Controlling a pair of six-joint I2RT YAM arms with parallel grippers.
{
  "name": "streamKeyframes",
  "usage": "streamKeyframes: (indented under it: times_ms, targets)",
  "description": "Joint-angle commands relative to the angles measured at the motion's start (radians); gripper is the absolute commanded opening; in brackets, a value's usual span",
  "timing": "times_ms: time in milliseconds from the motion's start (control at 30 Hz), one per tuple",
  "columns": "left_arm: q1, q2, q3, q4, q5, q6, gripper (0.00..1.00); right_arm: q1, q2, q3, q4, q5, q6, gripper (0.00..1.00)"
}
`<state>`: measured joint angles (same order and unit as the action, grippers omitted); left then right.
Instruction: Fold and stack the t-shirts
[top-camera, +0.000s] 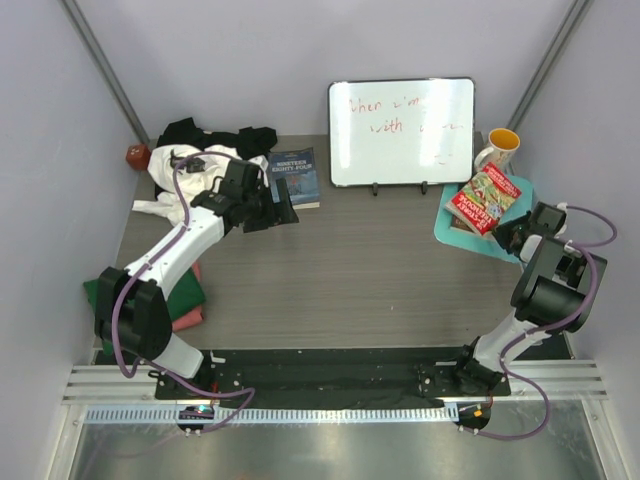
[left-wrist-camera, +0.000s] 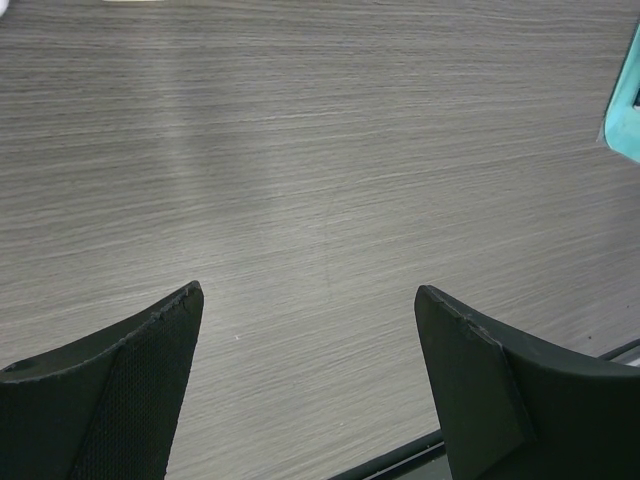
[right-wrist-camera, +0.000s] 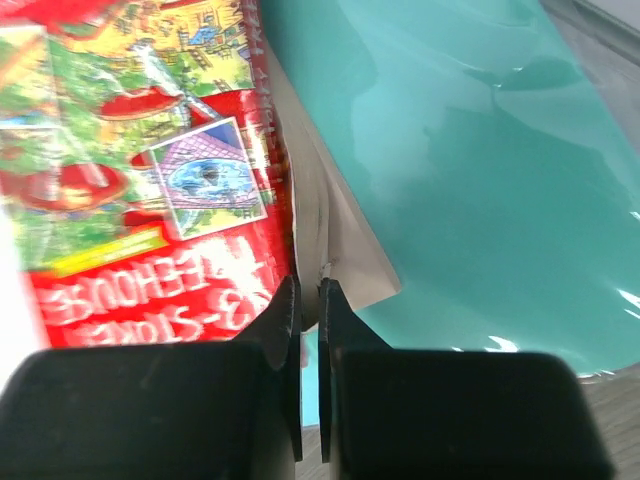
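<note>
Loose t-shirts lie heaped at the back left, a white one (top-camera: 175, 182) partly over a black one (top-camera: 205, 133). Folded dark green (top-camera: 187, 290) and salmon pink (top-camera: 190, 318) t-shirts are stacked at the left edge, partly hidden by my left arm. My left gripper (top-camera: 283, 205) (left-wrist-camera: 310, 295) stands open over bare table beside the heap, with nothing between its fingers. At the far right my right gripper (top-camera: 505, 236) (right-wrist-camera: 309, 285) is shut, its tips at the corner of a red book (right-wrist-camera: 150, 180). They pinch the book.
The red book (top-camera: 484, 198) lies on a teal mat (top-camera: 450, 228) (right-wrist-camera: 470, 180) (left-wrist-camera: 628, 100). A blue book (top-camera: 294, 175) sits behind my left gripper. A whiteboard (top-camera: 401, 130) and a mug (top-camera: 500, 147) stand at the back. A small red-brown object (top-camera: 137, 155) sits far left.
</note>
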<state>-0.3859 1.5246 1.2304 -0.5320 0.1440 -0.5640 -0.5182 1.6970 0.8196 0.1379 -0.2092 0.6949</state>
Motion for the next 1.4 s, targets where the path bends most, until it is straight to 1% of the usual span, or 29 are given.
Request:
streamKeyframes:
  times_ms: [0, 67, 100, 233, 433, 733, 767, 800, 833, 867, 900, 933, 1000, 1067, 1100, 1133, 1167, 1267, 1367]
  targets:
    - [-0.004, 0.009, 0.05, 0.013, 0.026, 0.009, 0.86, 0.017, -0.023, -0.062, -0.132, -0.001, -0.017, 0.01]
    - [-0.005, 0.014, 0.055, 0.017, 0.028, 0.006, 0.86, 0.017, -0.066, -0.092, -0.132, -0.002, -0.008, 0.01]
    - [-0.005, 0.017, 0.057, 0.018, 0.031, 0.006, 0.86, 0.017, -0.115, -0.103, -0.174, 0.008, -0.006, 0.01]
    - [-0.005, 0.032, 0.07, 0.024, 0.034, 0.007, 0.86, 0.017, -0.258, -0.163, -0.247, 0.024, -0.032, 0.01]
    - [-0.007, 0.037, 0.093, 0.026, 0.046, 0.009, 0.86, 0.017, -0.459, -0.175, -0.4, 0.011, -0.063, 0.01]
    - [-0.007, 0.011, 0.075, 0.017, 0.026, 0.026, 0.86, 0.02, -0.615, -0.26, -0.475, -0.035, -0.005, 0.01]
    - [-0.008, 0.011, 0.073, 0.017, 0.025, 0.024, 0.86, 0.02, -0.638, -0.26, -0.488, -0.024, -0.002, 0.16]
    - [-0.007, 0.012, 0.075, 0.017, 0.023, 0.024, 0.86, 0.02, -0.652, -0.258, -0.52, -0.015, 0.0, 0.27]
    - [-0.008, 0.014, 0.076, 0.018, 0.026, 0.021, 0.86, 0.02, -0.669, -0.258, -0.524, 0.0, 0.006, 0.35]
    - [-0.008, 0.016, 0.08, 0.017, 0.032, 0.021, 0.86, 0.02, -0.684, -0.261, -0.528, 0.017, 0.012, 0.46]
    - [-0.007, 0.017, 0.083, 0.017, 0.035, 0.019, 0.86, 0.021, -0.726, -0.264, -0.529, 0.043, 0.026, 0.5]
    - [-0.007, 0.022, 0.087, 0.017, 0.037, 0.018, 0.86, 0.02, -0.744, -0.263, -0.528, 0.053, 0.035, 0.59]
    - [-0.008, 0.022, 0.092, 0.017, 0.034, 0.015, 0.86, 0.021, -0.787, -0.263, -0.508, 0.048, 0.049, 0.6]
    - [-0.007, 0.02, 0.093, 0.02, 0.031, 0.012, 0.86, 0.021, -0.778, -0.263, -0.485, 0.016, 0.06, 0.59]
    - [-0.008, 0.022, 0.093, 0.018, 0.031, 0.012, 0.86, 0.02, -0.772, -0.279, -0.442, -0.007, 0.081, 0.59]
    - [-0.008, 0.025, 0.095, 0.021, 0.031, 0.01, 0.86, 0.02, -0.758, -0.295, -0.408, -0.054, 0.093, 0.59]
    - [-0.007, 0.025, 0.095, 0.021, 0.034, 0.007, 0.86, 0.02, -0.754, -0.312, -0.329, -0.08, 0.106, 0.59]
    - [-0.008, 0.034, 0.109, 0.02, 0.042, 0.007, 0.86, 0.02, -0.705, -0.359, -0.206, -0.099, 0.138, 0.59]
    - [-0.008, 0.04, 0.122, 0.02, 0.039, 0.01, 0.86, 0.02, -0.63, -0.341, -0.175, -0.078, 0.124, 0.59]
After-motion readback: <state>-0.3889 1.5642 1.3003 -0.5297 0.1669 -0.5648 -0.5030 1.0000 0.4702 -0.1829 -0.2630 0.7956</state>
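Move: The right hand is shut low on the pale lower edge of the books. It is taking them to a patch of bare table about 13 cm back and 7 cm to its left, some 3 cm lower. The red book's middle lies roughly 10 cm ahead and 4 cm left, the turquoise mat's about 5 cm ahead and 3 cm left. The mug stands some 23 cm straight ahead. From the left hand, that patch is about 54 cm right, 15 cm back and 17 cm lower. Keeping its pinch on the near right edge of the lower book, the right hand drags the two-book stack back towards the base and to its left, about 13 cm back and 7 cm across, off the mat towards bare table, dipping a centimetre first and then rising some 3 to 4 cm with the wrist attitude hardly changed. Near the end of that pull the fingers open to a bit over half and release the book, and the hand rises a further 3 cm, then eases forward about 2 cm and sinks about as much, staying open close over the near edge of the stack. ##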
